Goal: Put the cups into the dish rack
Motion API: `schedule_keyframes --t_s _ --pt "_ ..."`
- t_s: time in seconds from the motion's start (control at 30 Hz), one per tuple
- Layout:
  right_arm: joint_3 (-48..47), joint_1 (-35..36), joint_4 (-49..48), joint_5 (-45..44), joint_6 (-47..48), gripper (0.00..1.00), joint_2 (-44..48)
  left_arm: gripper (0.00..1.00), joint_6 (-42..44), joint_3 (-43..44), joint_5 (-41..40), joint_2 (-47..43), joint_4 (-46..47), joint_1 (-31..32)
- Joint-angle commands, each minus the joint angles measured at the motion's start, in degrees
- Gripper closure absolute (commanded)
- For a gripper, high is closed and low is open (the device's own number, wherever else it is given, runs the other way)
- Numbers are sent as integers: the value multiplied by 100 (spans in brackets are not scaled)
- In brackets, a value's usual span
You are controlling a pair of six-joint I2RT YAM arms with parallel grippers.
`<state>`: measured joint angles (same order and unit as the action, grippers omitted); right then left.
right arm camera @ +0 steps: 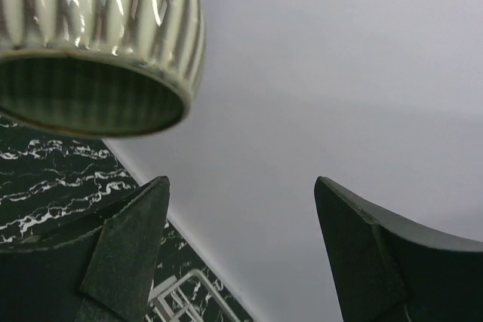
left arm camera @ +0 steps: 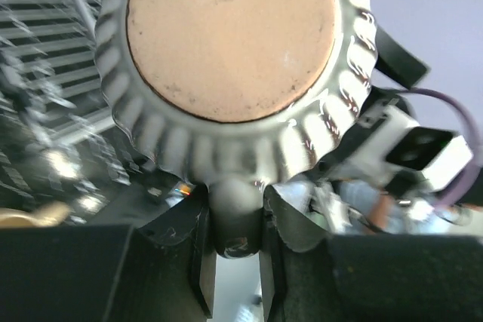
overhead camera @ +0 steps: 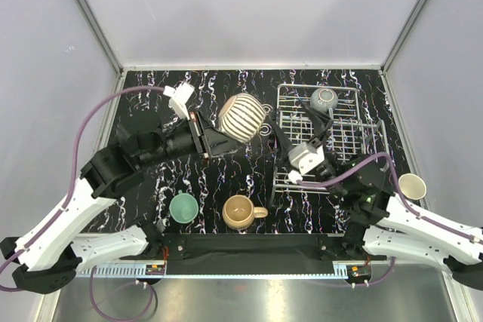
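My left gripper is shut on the handle of the cream cup with dark ribbed stripes, which hangs tipped above the table just left of the dish rack. In the left wrist view the cup's tan base fills the top and its handle sits pinched in that gripper. My right gripper stands open over the rack's near left part, empty, with the striped cup up to its left. A grey-green cup sits in the rack's far part. A teal-green cup and a tan cup stand near the front edge.
A pale-rimmed cup stands off the marbled mat, right of the rack and close to the right arm. Grey walls enclose the table at the back and on both sides. A purple cable loops over the left arm.
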<state>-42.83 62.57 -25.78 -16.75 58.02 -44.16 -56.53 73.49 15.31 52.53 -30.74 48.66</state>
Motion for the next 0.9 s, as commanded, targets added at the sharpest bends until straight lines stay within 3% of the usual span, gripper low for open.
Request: schedule_keyframes --t_s 0.0,0.13,0.3,0.33,0.47,0.53,0.67,0.8,0.87 --pt "-759 1 845 -1293 -782 15 75 100 1414 832 -1046 133 -133 -41" --pt "-1683 1 2118 -2469 -1573 14 -302 100 2040 1088 -1513 512 -195 -41" --pt "-2806 -227 3042 -3289 -2731 15 -575 100 3058 1579 -2145 1318 -63 -41" --pt "-3019 -340 3662 -3325 -2969 16 -680 100 3226 1867 -2233 1477 -98 -50" --pt "-4144 -1892 5519 -2346 -4505 16 -1504 100 4043 2299 -2524 2373 -29 -207" --pt "-4663 -2431 6248 -1851 -4834 15 -1814 100 4255 2450 -2437 2629 59 -304" --pt "-5015 -3038 6690 -1498 -5221 14 -2456 100 4703 2722 -2121 3279 384 -690" --pt "-5481 -4310 7323 -734 -6071 13 -2913 100 5098 3283 -1760 4113 569 -1034" --pt "-5491 -4550 7447 -400 -6424 13 -3028 100 5291 3565 -1707 4561 578 -1096"
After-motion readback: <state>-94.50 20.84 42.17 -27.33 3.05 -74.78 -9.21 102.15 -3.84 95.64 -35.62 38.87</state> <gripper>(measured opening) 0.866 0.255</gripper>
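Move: The striped cup already hangs by its handle in my left fingers. The free rack spot beside the grey cup is roughly 34 cm ahead of that hand, 18 cm right and 30 cm lower. The grey cup stands 9 cm to the right of that spot, and the rack's wire loops are about 7 cm nearer me and 9 cm left of it. From my open right hand, the spot lies some 27 cm ahead, 7 cm right and 32 cm down. Keeping its pinch on the handle, my left hand carries the striped cup about 24 cm forward towards the rack's far end, sinking some 10 cm after a level start, while the wrist rolls the fingers from pointing right to forward-right and down. My open, empty right hand clears away right and forward, rising 5 cm then dipping, its fingers turning forward and down above the rack. ##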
